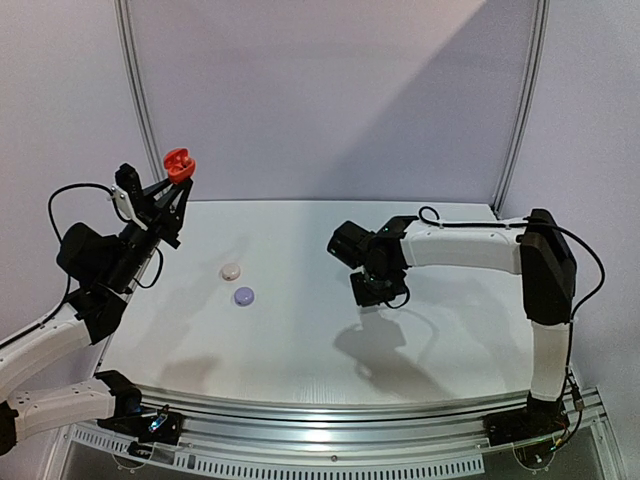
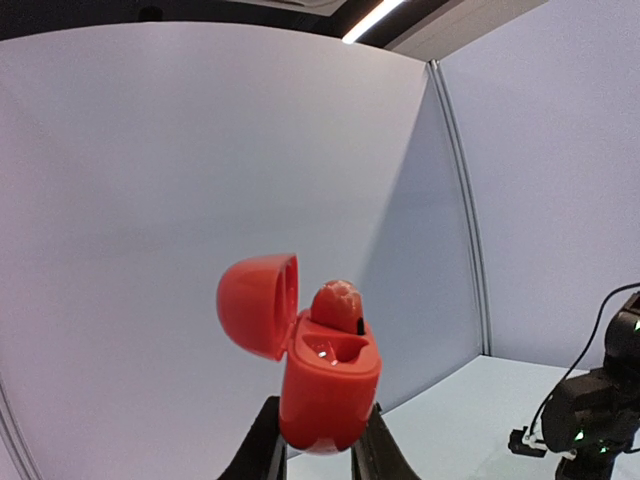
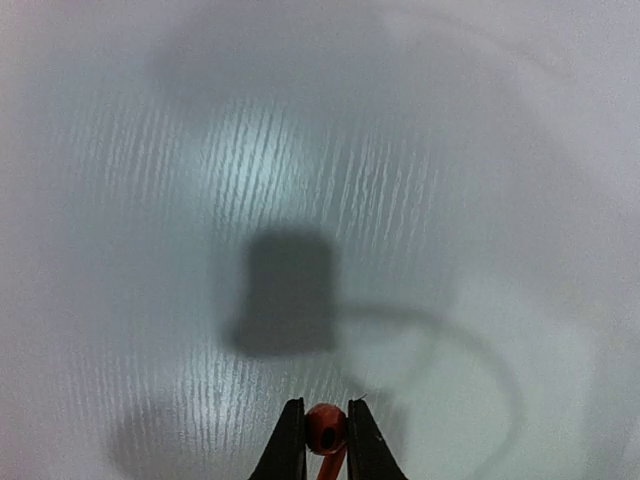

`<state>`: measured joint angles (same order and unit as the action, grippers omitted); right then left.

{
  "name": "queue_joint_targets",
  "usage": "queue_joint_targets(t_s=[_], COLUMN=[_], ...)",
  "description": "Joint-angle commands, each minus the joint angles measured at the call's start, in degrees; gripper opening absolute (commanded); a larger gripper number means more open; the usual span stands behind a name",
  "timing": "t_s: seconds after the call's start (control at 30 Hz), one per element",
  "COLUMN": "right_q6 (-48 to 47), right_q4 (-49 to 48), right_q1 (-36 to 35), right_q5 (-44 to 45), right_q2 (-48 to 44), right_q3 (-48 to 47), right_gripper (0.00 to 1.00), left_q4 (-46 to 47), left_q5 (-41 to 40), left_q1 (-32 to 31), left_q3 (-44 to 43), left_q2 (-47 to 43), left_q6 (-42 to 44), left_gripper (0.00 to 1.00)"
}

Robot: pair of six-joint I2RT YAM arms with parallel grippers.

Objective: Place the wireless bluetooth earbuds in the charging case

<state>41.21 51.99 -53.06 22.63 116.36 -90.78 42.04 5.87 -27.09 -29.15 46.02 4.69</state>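
Note:
My left gripper (image 2: 318, 440) is shut on a red charging case (image 2: 328, 385), held high at the table's far left, where the top view shows the case (image 1: 178, 163) against the back wall. Its lid (image 2: 256, 304) is hinged open. One red earbud (image 2: 336, 304) sits in the far slot; the near slot is bare. My right gripper (image 3: 325, 440) is shut on a second red earbud (image 3: 324, 430), stem pointing back between the fingers. It hangs above the white table. In the top view the right gripper (image 1: 379, 292) is right of centre, pointing down.
A cream round case (image 1: 231, 271) and a lilac round case (image 1: 244, 296) lie shut on the table (image 1: 300, 340) left of centre. The right arm's shadow falls below the gripper. Metal frame posts stand at the back corners.

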Motion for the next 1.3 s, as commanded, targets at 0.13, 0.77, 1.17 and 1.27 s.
queue_joint_targets(t_s=[0.13,0.77,1.17,1.27], right_q6=[6.1,5.8,1.7,0.6], right_q4=[-4.3,-4.1,-4.1,-9.0], right_q1=[0.8,0.7,5.0,6.6], right_q5=[-7.9,-11.4,-15.0,-20.6], right_q2=[3.6,4.5,-1.8,-4.6], right_q3=[7.3,4.2,2.3,5.9], right_gripper=[0.01,0.3,0.71,0.66], left_q4=[-1.3,-1.6,-1.9,-1.9], left_q5=[0.9,1.7,1.7,1.7], left_q1=[0.3,0.3,0.3,0.3], left_q3=[-0.6,-1.0,-0.7,-0.6], left_q2=[0.2,0.8,0.6,0.5], left_q6=[-0.2,-0.6,-0.4,-0.3], left_gripper=[0.0,0.0,0.0,0.0])
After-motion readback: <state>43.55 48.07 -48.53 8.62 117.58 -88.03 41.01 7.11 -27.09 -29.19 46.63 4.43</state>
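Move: The right hand holds one red earbud, and the bare table spot where it will be set lies about 6 cm below, 3 cm back and 1 cm to the right. The purple case is some 26 cm left and 6 cm ahead of that hand, the white case about 30 cm left and 12 cm ahead, both about 6 cm lower. The same spot lies roughly 26 cm to the right of the left hand, 2 cm ahead and 38 cm below. Downward and slightly back, the right hand sinks about 5.5 cm to the table with the red earbud still pinched, its fingers tipping some 10 degrees nearer to vertical. It pauses low, opens the fingers wide to let go of the earbud, then lifts about 2.5 cm while easing forward. The left hand keeps holding the open red case. ##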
